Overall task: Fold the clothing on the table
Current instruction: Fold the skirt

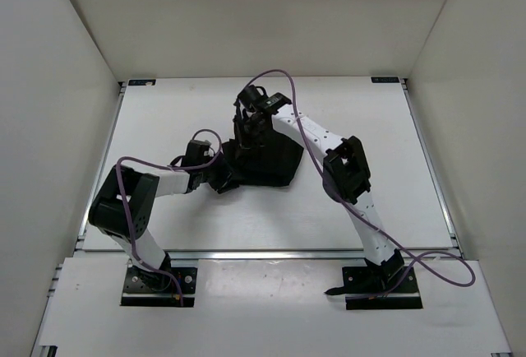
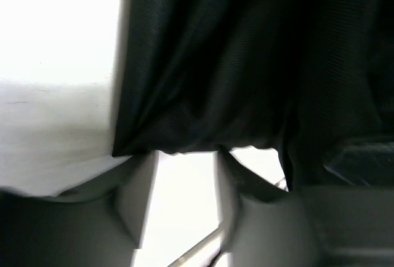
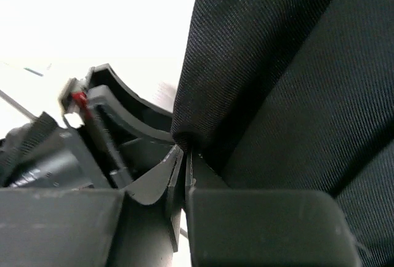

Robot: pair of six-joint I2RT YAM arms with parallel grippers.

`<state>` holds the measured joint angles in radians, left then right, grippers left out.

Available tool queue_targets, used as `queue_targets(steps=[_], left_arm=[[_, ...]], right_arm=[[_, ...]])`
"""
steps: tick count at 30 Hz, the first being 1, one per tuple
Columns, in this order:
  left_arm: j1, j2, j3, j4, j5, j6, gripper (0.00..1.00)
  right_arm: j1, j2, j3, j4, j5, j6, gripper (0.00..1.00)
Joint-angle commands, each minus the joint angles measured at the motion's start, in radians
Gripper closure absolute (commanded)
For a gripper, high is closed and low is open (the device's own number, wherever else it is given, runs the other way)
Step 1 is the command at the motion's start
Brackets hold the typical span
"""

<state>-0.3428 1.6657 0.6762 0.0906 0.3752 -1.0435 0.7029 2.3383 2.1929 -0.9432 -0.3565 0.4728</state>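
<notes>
The black clothing (image 1: 267, 162) lies bunched in the middle of the white table (image 1: 370, 135). My right gripper (image 1: 246, 131) sits over its far edge, and in the right wrist view the gripper (image 3: 188, 151) is shut on a pinched fold of the clothing (image 3: 277, 64). At the garment's near-left corner my left gripper (image 1: 220, 178) is low. In the left wrist view that gripper (image 2: 184, 159) is open, with bare table showing between its fingers (image 2: 138, 187). The clothing's hem (image 2: 215, 82) hangs just past the fingertips, and whether it touches them I cannot tell.
White walls (image 1: 57, 85) close in the table on three sides. A silver rail (image 1: 271, 252) runs along the near edge, and thinner rails run down the left and right sides. Purple cables (image 1: 123, 178) loop off both arms.
</notes>
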Motion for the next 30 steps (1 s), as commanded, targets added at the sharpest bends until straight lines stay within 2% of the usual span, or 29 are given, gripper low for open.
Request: queue_targets(steps=[1,4,5,9,15,19,24,25,26,27,28,30], left_arm=[[0.040,-0.004,-0.064,-0.063,-0.004,0.057,0.38],[0.068,-0.026,-0.060,-0.091,0.016,0.085,0.32],[0.071,-0.038,-0.046,-0.165,0.016,0.085,0.30],[0.088,-0.118,-0.055,-0.224,-0.013,0.092,0.28],[0.160,-0.429,-0.130,-0.359,-0.174,0.077,0.27],[0.218,-0.532,-0.115,-0.426,-0.245,0.108,0.25],[0.263,-0.517,-0.021,-0.528,-0.214,0.174,0.25],[0.278,-0.515,-0.006,-0.546,-0.200,0.186,0.25],[0.286,-0.514,0.012,-0.554,-0.199,0.204,0.24],[0.297,-0.518,0.035,-0.566,-0.184,0.204,0.23],[0.310,-0.524,0.042,-0.577,-0.173,0.214,0.25],[0.323,-0.511,0.109,-0.616,-0.173,0.259,0.23]], right_arm=[[0.010,-0.002,0.042,-0.075,0.030,-0.028,0.99],[0.020,-0.005,0.013,-0.062,0.053,-0.026,1.00],[0.026,-0.004,0.001,-0.062,0.068,-0.028,1.00],[0.053,-0.005,-0.071,-0.033,0.082,-0.046,1.00],[0.096,-0.013,-0.189,0.090,0.114,-0.028,1.00],[0.112,0.009,-0.190,0.141,0.178,0.010,1.00],[0.142,0.041,-0.050,0.006,0.276,-0.011,0.86],[0.150,0.020,-0.021,-0.031,0.315,-0.002,0.66],[0.156,-0.014,-0.013,-0.063,0.338,0.021,0.37],[0.170,-0.066,-0.028,-0.074,0.408,0.020,0.24],[0.184,-0.095,-0.033,-0.091,0.451,0.035,0.01],[0.198,-0.225,-0.122,-0.072,0.476,0.055,0.01]])
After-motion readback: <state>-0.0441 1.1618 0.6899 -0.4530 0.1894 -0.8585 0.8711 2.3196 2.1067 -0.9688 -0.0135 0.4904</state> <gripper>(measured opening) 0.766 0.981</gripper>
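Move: The right hand holds the carried-over side of the skirt above the skirt's left end, whose middle lies about 8 cm below it, 5 cm to its left and 3 cm back; the new fold at the skirt's right side is some 16 cm to its right and 2 cm back, also 8 cm below. From the left hand, down at the near left corner with its fingers half open, the middle of that left end is about 6 cm ahead and level with it sideways, at the same height. The right hand lowers its pinched edge some 6.5 cm and draws it back about 5 cm towards the robot onto the skirt's left end, then opens wide to let go and rises about 3 cm while its fingers tip to point more steeply down. Meanwhile the left hand opens further and comes free of the near left corner, sliding left and slightly back, then lifting away from the skirt, about 13 cm left and 7 cm up in all, turning some 15 degrees counter-clockwise. ##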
